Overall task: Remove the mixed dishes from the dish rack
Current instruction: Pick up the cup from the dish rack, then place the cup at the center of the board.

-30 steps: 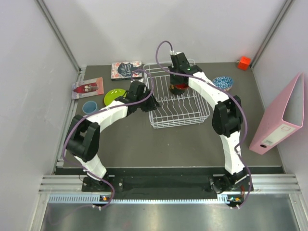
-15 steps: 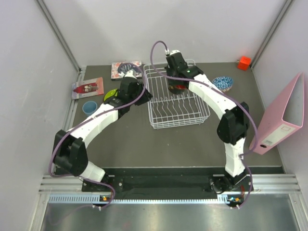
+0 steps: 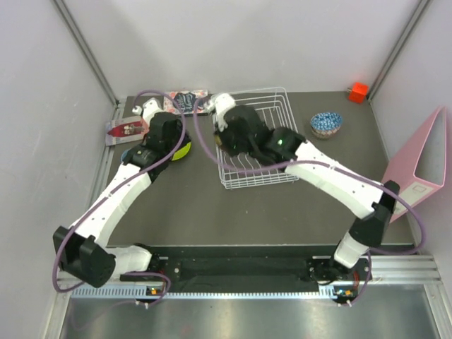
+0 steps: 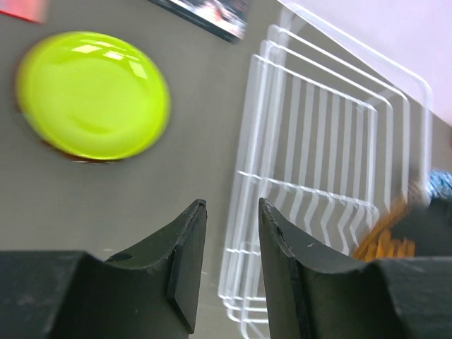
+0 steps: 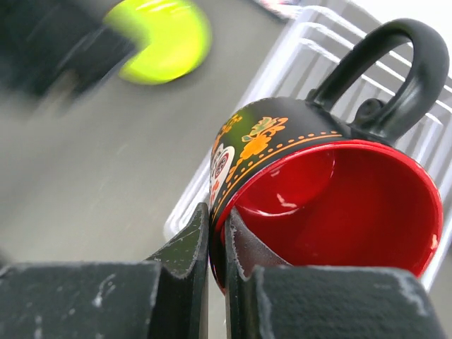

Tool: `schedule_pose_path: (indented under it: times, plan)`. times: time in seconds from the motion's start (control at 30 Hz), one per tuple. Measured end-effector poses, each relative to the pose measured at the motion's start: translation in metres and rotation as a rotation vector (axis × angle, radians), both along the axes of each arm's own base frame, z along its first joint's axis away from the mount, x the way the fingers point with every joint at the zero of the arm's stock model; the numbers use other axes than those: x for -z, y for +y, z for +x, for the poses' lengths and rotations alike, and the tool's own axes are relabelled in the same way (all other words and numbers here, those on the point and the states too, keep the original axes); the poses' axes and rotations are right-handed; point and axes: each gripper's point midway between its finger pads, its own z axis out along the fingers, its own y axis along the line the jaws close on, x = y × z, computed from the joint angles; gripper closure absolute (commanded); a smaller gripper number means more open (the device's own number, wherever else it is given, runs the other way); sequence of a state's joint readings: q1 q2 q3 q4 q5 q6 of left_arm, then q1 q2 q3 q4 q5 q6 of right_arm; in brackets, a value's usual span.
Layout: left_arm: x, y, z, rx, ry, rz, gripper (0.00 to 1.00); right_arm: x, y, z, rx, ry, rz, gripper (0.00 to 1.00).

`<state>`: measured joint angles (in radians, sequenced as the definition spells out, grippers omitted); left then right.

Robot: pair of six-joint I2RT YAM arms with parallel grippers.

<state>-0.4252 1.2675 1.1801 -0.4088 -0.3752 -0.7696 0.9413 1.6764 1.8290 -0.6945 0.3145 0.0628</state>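
My right gripper (image 5: 217,219) is shut on the rim of the black cartoon mug (image 5: 332,191), which has a red inside. It holds the mug tilted above the left part of the white wire dish rack (image 3: 272,159). In the top view the arm hides the mug. My left gripper (image 4: 232,208) is open and empty, hovering over the dark table between the lime-green plate (image 4: 92,95) and the rack (image 4: 332,176). The plate (image 3: 182,150) lies flat left of the rack, partly under the left arm. A blue-dotted bowl (image 3: 327,123) sits on the table right of the rack.
Two flat printed cards (image 3: 185,101) (image 3: 126,129) lie at the back left. A small orange-red block (image 3: 358,92) sits in the back right corner. A pink binder (image 3: 417,169) leans against the right wall. Grey walls close in both sides.
The right arm has swung left from the rack's back, carrying the mug over the rack's left side. The left arm has pulled left from the rack toward the green plate, its jaws widening a little.
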Motion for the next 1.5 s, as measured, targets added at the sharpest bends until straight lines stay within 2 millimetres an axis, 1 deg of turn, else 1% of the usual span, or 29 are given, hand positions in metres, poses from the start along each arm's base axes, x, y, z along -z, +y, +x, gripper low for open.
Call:
schedule_pose_path:
  times: [0.1, 0.13, 0.23, 0.27, 0.33, 0.4, 0.43, 0.57, 0.67, 0.77, 0.83, 0.93, 1.03, 1.1, 1.17, 1.23, 1.33, 1.4, 1.5]
  plan:
    - [-0.005, 0.030, -0.007, -0.084, 0.014, 0.024, 0.59, 0.007, 0.023, -0.053, -0.164, -0.006, -0.047, 1.00]
    - [-0.007, 0.042, -0.009, -0.115, 0.017, 0.029, 0.59, 0.012, 0.031, -0.072, -0.221, -0.001, -0.068, 1.00]
    - [-0.016, 0.075, -0.018, -0.210, 0.011, 0.049, 0.59, 0.029, 0.050, -0.116, -0.356, 0.016, -0.120, 1.00]
    - [-0.020, 0.083, -0.023, -0.237, 0.005, 0.051, 0.59, 0.037, 0.055, -0.132, -0.400, 0.028, -0.136, 1.00]
    - [-0.029, 0.093, -0.032, -0.272, -0.016, 0.044, 0.59, 0.048, 0.061, -0.153, -0.465, 0.053, -0.163, 1.00]
    - [-0.037, 0.100, -0.041, -0.301, -0.036, 0.028, 0.60, 0.059, 0.067, -0.165, -0.504, 0.071, -0.185, 1.00]
    - [-0.040, 0.104, -0.046, -0.319, -0.046, 0.019, 0.60, 0.064, 0.070, -0.167, -0.512, 0.075, -0.193, 1.00]
    - [-0.046, 0.119, -0.071, -0.379, -0.074, -0.022, 0.60, 0.095, 0.085, -0.165, -0.534, 0.089, -0.231, 1.00]
    - [-0.052, 0.127, -0.094, -0.404, -0.095, -0.041, 0.60, 0.125, 0.097, -0.163, -0.557, 0.109, -0.279, 1.00]
    - [-0.058, 0.133, -0.106, -0.421, -0.116, -0.051, 0.59, 0.154, 0.113, -0.162, -0.591, 0.129, -0.317, 1.00]
    - [-0.057, 0.134, -0.112, -0.424, -0.118, -0.057, 0.59, 0.174, 0.125, -0.162, -0.616, 0.149, -0.346, 1.00]
    - [-0.045, 0.136, -0.119, -0.428, -0.102, -0.053, 0.59, 0.194, 0.145, -0.159, -0.650, 0.169, -0.363, 1.00]
    - [-0.034, 0.138, -0.126, -0.429, -0.072, -0.038, 0.59, 0.199, 0.163, -0.154, -0.672, 0.177, -0.351, 1.00]
    - [-0.033, 0.138, -0.128, -0.428, -0.068, -0.034, 0.59, 0.196, 0.172, -0.150, -0.683, 0.180, -0.325, 1.00]
    - [-0.035, 0.139, -0.130, -0.427, -0.078, -0.036, 0.59, 0.184, 0.180, -0.144, -0.688, 0.182, -0.294, 1.00]
    - [-0.036, 0.138, -0.131, -0.422, -0.083, -0.034, 0.59, 0.178, 0.184, -0.137, -0.685, 0.180, -0.274, 1.00]
    - [-0.045, 0.140, -0.128, -0.434, -0.121, -0.035, 0.59, 0.170, 0.191, -0.128, -0.701, 0.166, -0.257, 1.00]
    - [-0.046, 0.143, -0.128, -0.442, -0.127, -0.020, 0.58, 0.171, 0.193, -0.128, -0.714, 0.177, -0.256, 1.00]
    - [-0.044, 0.144, -0.128, -0.448, -0.125, -0.007, 0.58, 0.179, 0.196, -0.131, -0.735, 0.203, -0.257, 1.00]
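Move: Still held by its rim, the cup hangs from the right hand over the rack's front left corner, bound for open table about 13 cm back, 21 cm to the left and some 25 cm below. The green plate lies some 26 cm beyond that spot, level with it sideways; the blue cup stands about 15 cm left of the plate and 4 cm nearer. From the left hand the spot is roughly 18 cm back, 6 cm to the left and 21 cm down. Swinging swiftly back off the rack, the right hand then sinks while sliding left towards the bare table in front of the green plate, some 20 cm left and 18 cm down in all, easing slightly up and forward late on. The wrist turns about 40 degrees counter-clockwise; the fingers keep pinching the cup's rim. The empty left hand clears away left, then back, about 14 and 13 cm, rising a little. ##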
